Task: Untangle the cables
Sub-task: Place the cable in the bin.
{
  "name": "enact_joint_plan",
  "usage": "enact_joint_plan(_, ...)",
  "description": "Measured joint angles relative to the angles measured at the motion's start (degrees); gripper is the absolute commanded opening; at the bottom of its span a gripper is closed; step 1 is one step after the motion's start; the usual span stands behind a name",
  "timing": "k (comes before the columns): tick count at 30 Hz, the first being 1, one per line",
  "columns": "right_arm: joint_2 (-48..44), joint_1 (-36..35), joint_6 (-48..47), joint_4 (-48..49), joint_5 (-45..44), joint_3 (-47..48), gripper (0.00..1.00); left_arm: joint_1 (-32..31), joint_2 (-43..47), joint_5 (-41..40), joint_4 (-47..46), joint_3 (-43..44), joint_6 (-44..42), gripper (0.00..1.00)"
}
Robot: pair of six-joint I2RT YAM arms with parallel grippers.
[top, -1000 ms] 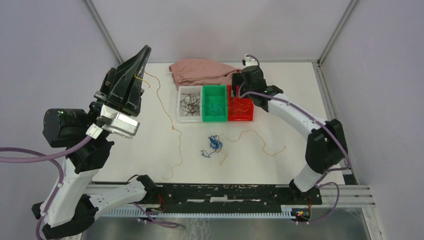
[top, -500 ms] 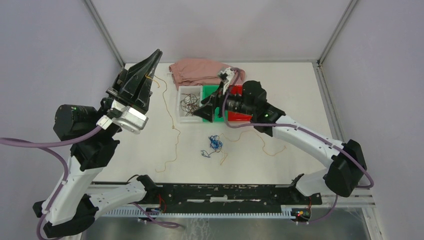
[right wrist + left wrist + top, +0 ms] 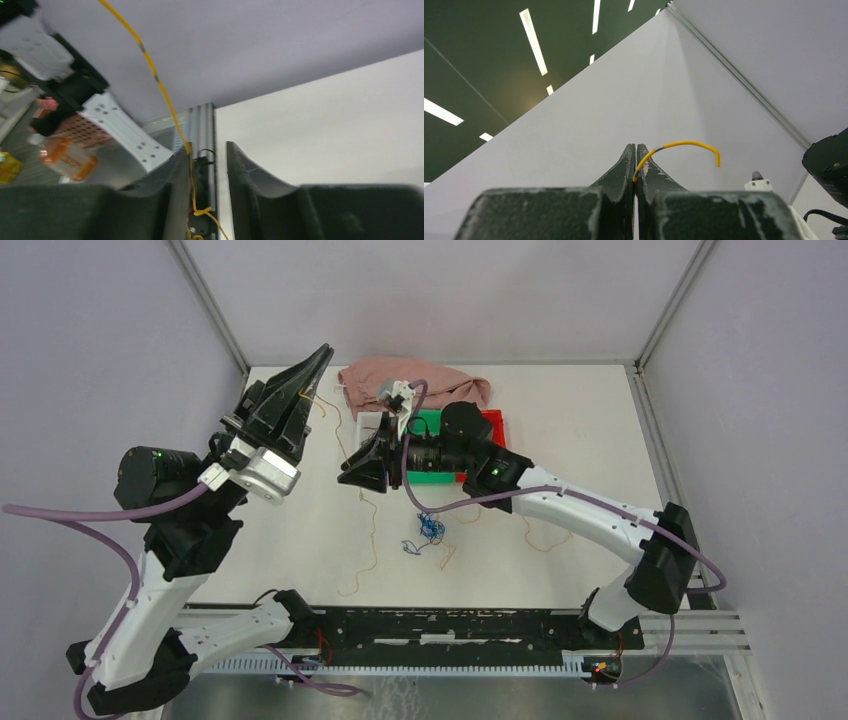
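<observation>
My left gripper (image 3: 322, 352) is raised at the back left, shut on one end of a long yellow cable (image 3: 374, 540). In the left wrist view the short free end of that cable (image 3: 684, 144) curls out of the closed left gripper (image 3: 635, 146). From there the cable hangs down to the table. My right gripper (image 3: 352, 468) reaches left around it. In the right wrist view the cable (image 3: 150, 62) runs along the left finger (image 3: 175, 170) of the right gripper (image 3: 207, 147), whose jaws stand apart. A blue tangle (image 3: 430, 528) and another yellow cable (image 3: 545, 540) lie on the table.
A green bin (image 3: 440, 425) and a red bin (image 3: 492, 423) stand at the back, with a white bin (image 3: 372, 420) mostly hidden behind my right wrist. A pink cloth (image 3: 400, 375) lies behind them. The yellow cable has a small knot (image 3: 202, 212) below the right fingers.
My right arm swung left from the bins to the hanging yellow cable, and its jaws narrowed. The left gripper moved slightly right with the cable end.
</observation>
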State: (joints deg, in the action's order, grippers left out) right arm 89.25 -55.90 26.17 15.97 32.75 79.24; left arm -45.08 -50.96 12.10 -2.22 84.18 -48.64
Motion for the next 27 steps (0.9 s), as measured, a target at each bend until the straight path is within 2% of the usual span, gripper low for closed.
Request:
enact_joint_plan(2,0.2,0.0,-1.0,-3.6,-3.1,0.7,0.02,0.0,0.0,0.0,0.0,0.0,0.1,0.03)
enact_joint_plan(3,0.2,0.2,-1.8,-5.2,-4.8,1.0,0.01,0.0,0.0,0.0,0.0,0.0,0.5,0.03)
enact_joint_plan(9,-0.9,4.0,-3.6,-12.2,-18.1,1.0,0.00,0.0,-0.1,0.0,0.9,-1.4,7.0,0.03)
enact_joint_plan(17,-8.5,20.0,-3.7,-16.3,-28.2,-4.3,0.00,0.0,-2.9,-1.3,0.6,-9.6,17.9,0.03)
enact_joint_plan(27,-9.6,27.2,-5.0,-21.3,-39.6,-6.9,0.00,0.1,-21.9,-4.3,-4.3,-11.3,27.5,0.03)
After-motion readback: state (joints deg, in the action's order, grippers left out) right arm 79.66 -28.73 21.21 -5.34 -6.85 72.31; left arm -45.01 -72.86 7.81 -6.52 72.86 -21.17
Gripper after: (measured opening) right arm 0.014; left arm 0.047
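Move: The yellow cable hangs from the left hand's shut fingertips, and its stretch about 25 cm below them runs between the right hand's half-open fingers, practically at the right hand point. From the right hand the red bin lies some 23 cm ahead, 25 cm right and 34 cm down; the green bin is about 11 cm left of the red bin, level with it. The blue cable is about 5 cm ahead, 14 cm right, 37 cm down. From the left hand, the red bin is roughly 25 cm ahead, 28 cm right, 58 cm down. The right fingers shut on the hanging yellow cable and pinch it while the hand swings first forward, then right as well, about 35 cm in all and sinking slightly, to above the red bin, turning some 65 degrees clockwise. The left hand keeps its pinch on the cable's end and soon follows, down about 20 cm, rightward and forward towards the bins, tipping its fingers down some 45 degrees. ##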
